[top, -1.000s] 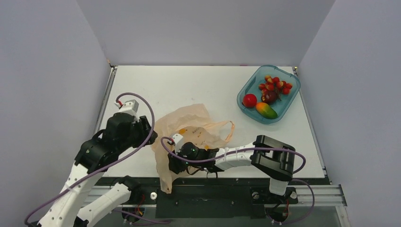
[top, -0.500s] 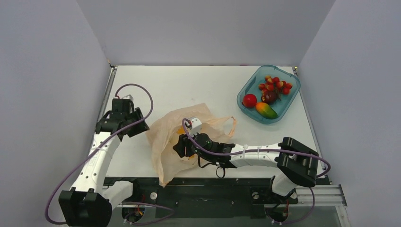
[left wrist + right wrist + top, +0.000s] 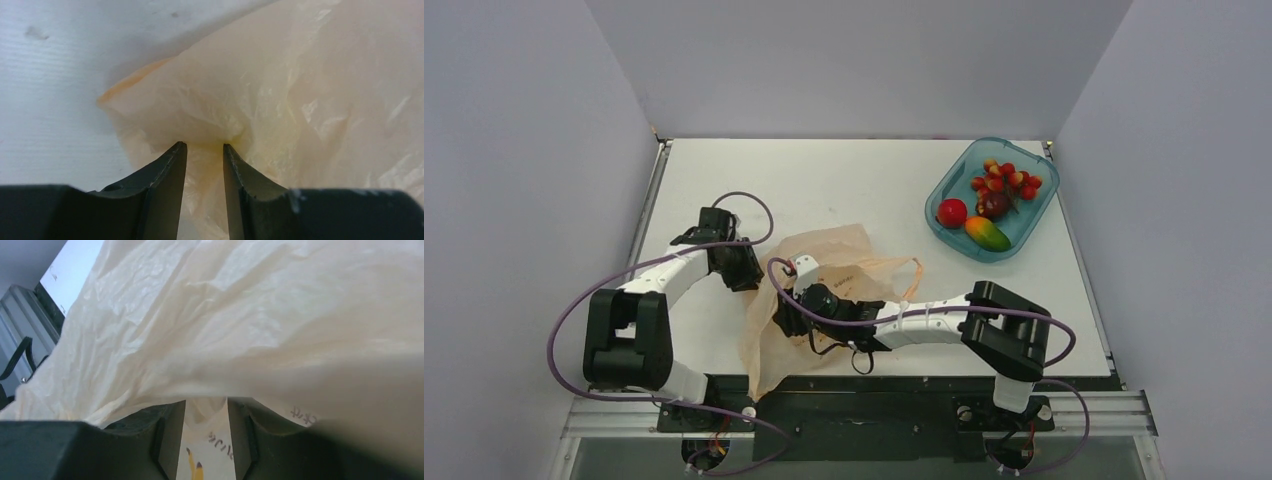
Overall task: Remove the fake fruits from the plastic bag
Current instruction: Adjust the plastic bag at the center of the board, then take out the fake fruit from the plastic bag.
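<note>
The pale-orange plastic bag [image 3: 829, 270] lies crumpled at the table's near middle. My left gripper [image 3: 751, 277] is at its left edge. In the left wrist view, the left gripper [image 3: 205, 145] has its jaws a narrow gap apart, with the plastic bag [image 3: 280, 90] just beyond the tips. My right gripper [image 3: 784, 320] reaches into the bag from the right. In the right wrist view, bag film [image 3: 240, 330] drapes over the right gripper [image 3: 206, 405], whose jaws are apart with nothing in them. Fake fruits lie in the tub: berry cluster [image 3: 1006, 178], red ball [image 3: 952, 212], maroon fruit [image 3: 994, 205], mango [image 3: 987, 234].
The teal translucent tub [image 3: 952, 180] stands at the back right, near the table's right edge. The bag's lower part hangs over the table's near edge [image 3: 764, 378]. Grey walls close in the left, back and right sides.
My left arm has swung in from the far left to the bag's left edge, its jaws narrowing. My right gripper has shifted back left inside the bag, and the bag has shifted with it.
</note>
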Robot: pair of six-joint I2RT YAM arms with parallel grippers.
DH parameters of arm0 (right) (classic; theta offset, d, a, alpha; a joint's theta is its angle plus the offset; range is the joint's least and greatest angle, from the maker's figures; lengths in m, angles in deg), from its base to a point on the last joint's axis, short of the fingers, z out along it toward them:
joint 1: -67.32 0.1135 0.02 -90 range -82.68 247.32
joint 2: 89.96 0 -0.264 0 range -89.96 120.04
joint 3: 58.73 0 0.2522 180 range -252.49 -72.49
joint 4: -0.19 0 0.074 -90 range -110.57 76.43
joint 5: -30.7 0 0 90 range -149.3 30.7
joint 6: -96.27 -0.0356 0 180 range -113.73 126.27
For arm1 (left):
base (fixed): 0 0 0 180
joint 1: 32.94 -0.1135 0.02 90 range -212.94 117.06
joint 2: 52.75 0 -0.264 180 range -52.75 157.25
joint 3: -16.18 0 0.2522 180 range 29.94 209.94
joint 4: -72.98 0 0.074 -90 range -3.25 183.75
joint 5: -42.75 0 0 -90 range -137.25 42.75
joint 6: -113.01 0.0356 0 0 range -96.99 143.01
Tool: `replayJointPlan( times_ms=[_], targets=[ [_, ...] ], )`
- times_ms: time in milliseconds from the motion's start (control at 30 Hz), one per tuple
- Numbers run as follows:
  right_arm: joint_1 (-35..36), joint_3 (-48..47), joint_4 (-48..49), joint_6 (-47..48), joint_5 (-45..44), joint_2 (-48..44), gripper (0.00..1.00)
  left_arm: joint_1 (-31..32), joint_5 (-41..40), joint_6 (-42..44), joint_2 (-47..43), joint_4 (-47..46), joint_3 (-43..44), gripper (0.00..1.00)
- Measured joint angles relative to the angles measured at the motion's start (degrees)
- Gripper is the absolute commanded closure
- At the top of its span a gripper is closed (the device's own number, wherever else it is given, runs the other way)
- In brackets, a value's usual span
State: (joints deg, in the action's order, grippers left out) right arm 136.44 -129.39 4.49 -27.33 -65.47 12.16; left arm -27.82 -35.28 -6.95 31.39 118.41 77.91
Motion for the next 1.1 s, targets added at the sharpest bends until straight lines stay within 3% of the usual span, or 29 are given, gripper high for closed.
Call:
replayJointPlan(
  times_ms=[300,433,500,733,900,1100],
  targets=[
    [-2.14,1.9,-2.82,-0.35,-5.46,-2.64,0.6,3.61,3.3,-0.81,3.04,-5.35,0.81,0.72],
    [-5.31,2.56,-3.82,-0.55,-7.45,-2.97,0.42,3.63,3.34,-0.76,4.26,-5.33,0.15,0.72],
    [-6.67,2.56,-4.0,-0.22,-8.39,-2.93,0.37,3.63,3.39,-0.68,4.46,-5.33,-0.15,0.72],
    [-7.43,3.08,-4.76,-0.42,-11.04,-2.14,0.33,3.63,3.56,-0.48,4.57,-5.38,-0.48,0.73],
    [-7.78,7.43,-4.98,-1.4,-12.2,-5.53,0.36,3.63,3.54,0.02,4.57,-5.33,-0.59,0.73],
    [-9.16,5.38,-3.76,-1.46,-11.19,-3.89,0.34,3.63,3.63,0.63,4.57,-5.38,-0.61,0.75]
  ],
)
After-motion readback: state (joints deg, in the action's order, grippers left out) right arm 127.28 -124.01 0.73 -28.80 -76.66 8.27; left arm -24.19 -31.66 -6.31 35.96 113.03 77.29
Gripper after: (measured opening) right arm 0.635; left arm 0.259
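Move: Just over the plastic bag's left edge, the left hand has the bag's middle about 16 cm to its right, 3 cm back and a couple of centimetres below. For the right hand, at the bag's mouth under loose film, that middle lies some 6 cm ahead, 8 cm right and 5 cm below. From this right hand the handle loop is roughly 24 cm right and 9 ahead, the near flap's corner some 15 back and 7 left. Spreading the bag open, the right hand sweeps forward and to the right, about 8 cm each way, over the bag towards its middle, sinking slightly. It turns some 20 degrees clockwise while its fingers open wide beneath the film. The left hand first slides 3 cm right along the bag's left side, then settles 1.5 cm down and holds there, its fingers staying narrow against the film. ##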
